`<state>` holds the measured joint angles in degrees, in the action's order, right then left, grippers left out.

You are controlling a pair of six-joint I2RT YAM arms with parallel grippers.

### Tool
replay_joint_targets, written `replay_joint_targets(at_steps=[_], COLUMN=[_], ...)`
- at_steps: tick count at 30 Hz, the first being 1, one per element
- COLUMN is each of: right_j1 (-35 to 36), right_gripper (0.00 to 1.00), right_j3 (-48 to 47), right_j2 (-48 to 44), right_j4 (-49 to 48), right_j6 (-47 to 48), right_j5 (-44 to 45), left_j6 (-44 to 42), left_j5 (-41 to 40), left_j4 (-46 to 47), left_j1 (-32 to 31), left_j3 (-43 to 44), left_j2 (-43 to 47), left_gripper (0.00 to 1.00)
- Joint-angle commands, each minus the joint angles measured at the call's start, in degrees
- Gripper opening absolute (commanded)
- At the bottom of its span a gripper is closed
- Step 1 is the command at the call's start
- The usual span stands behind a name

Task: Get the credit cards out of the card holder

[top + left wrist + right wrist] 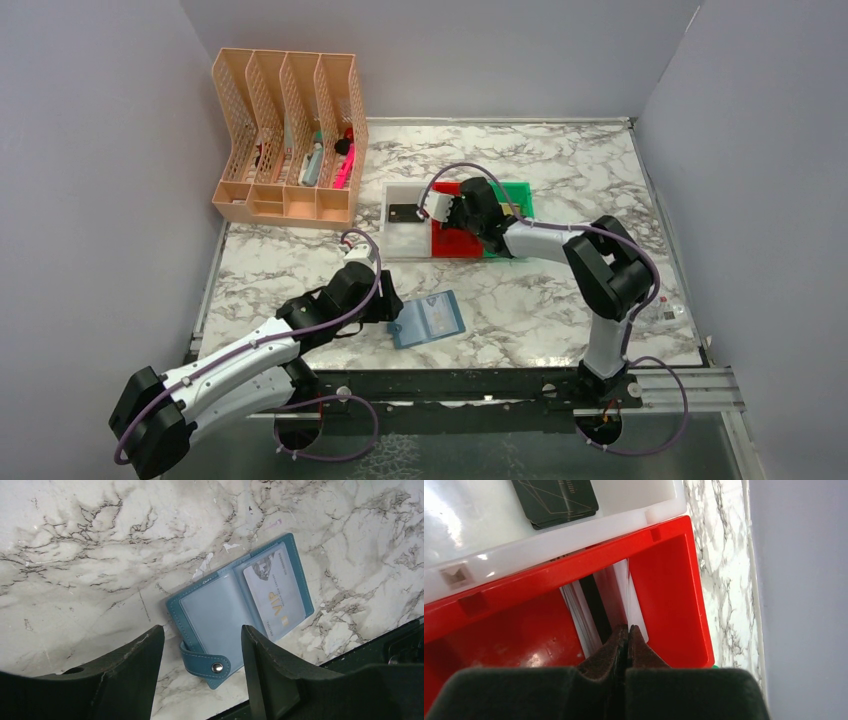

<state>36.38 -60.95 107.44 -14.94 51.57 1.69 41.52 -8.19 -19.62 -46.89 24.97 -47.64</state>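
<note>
The blue card holder [220, 615] lies open on the marble table [90, 555], its snap strap toward me. A pale credit card [274, 594] marked VIP sits in its right pocket. My left gripper [201, 630] hangs open just above the holder's strap end, holding nothing. In the top view it [388, 308] is at the left edge of the holder [432, 318]. My right gripper [628, 628] is shut on a thin pale credit card [638, 620] held edge-on over the red bin [674, 580]. From above, this gripper [440, 208] is over the bins.
White bin [405, 235], red bin [458, 240] and green bin [518, 195] stand side by side mid-table. Black cards [556, 500] lie in the white bin [574, 537]. More cards [586, 612] rest in the red bin. A peach mesh file rack [290, 140] stands back left.
</note>
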Motion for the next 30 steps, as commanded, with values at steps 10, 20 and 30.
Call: replay_joint_targets(at_steps=[10,20,30], right_j1=[0.3,0.2,0.2], right_gripper=[0.08,0.22,0.36], right_j3=[-3.8,-5.5,-5.1], right_j2=[4.1,3.7,3.9], right_j4=[4.0,9.4,7.1], right_j6=[2.8,1.3,0.1], right_j5=[4.2,2.2,3.8], left_j6=[-0.8,-0.1,-0.2], left_j5=[-1.0,-0.6,-0.2], left_j4=[-0.9,-1.0,-1.0], left_j1=[0.0,0.0,0.0], left_j3=[1.9,1.8,2.1], left_j2=[-0.4,-0.2,-0.3], left_gripper=[0.61,0.61,0.61])
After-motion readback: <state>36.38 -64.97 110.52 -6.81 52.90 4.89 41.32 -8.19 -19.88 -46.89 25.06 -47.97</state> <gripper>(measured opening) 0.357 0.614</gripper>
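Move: The right gripper, shut on a thin white card that sticks out to its left, has the card stack in the red bin about 2 cm back, 2 cm to its left and 4 cm below. The black cards in the white bin lie some 13 cm left and 2 cm back, the gold cards in the green bin roughly 10 cm right and 2 cm back. From the idle left gripper, the stack is about 21 cm ahead and 14 cm right. Lower the right gripper a good 2 cm into the red bin to lay the held card on the stack, easing about 1 cm forward at first, then back by as much and about 1 cm right. Once the forward part is done, open the fingers to roughly a third while still sinking, letting go of the card, with the wrist tilting under 10 degrees. ##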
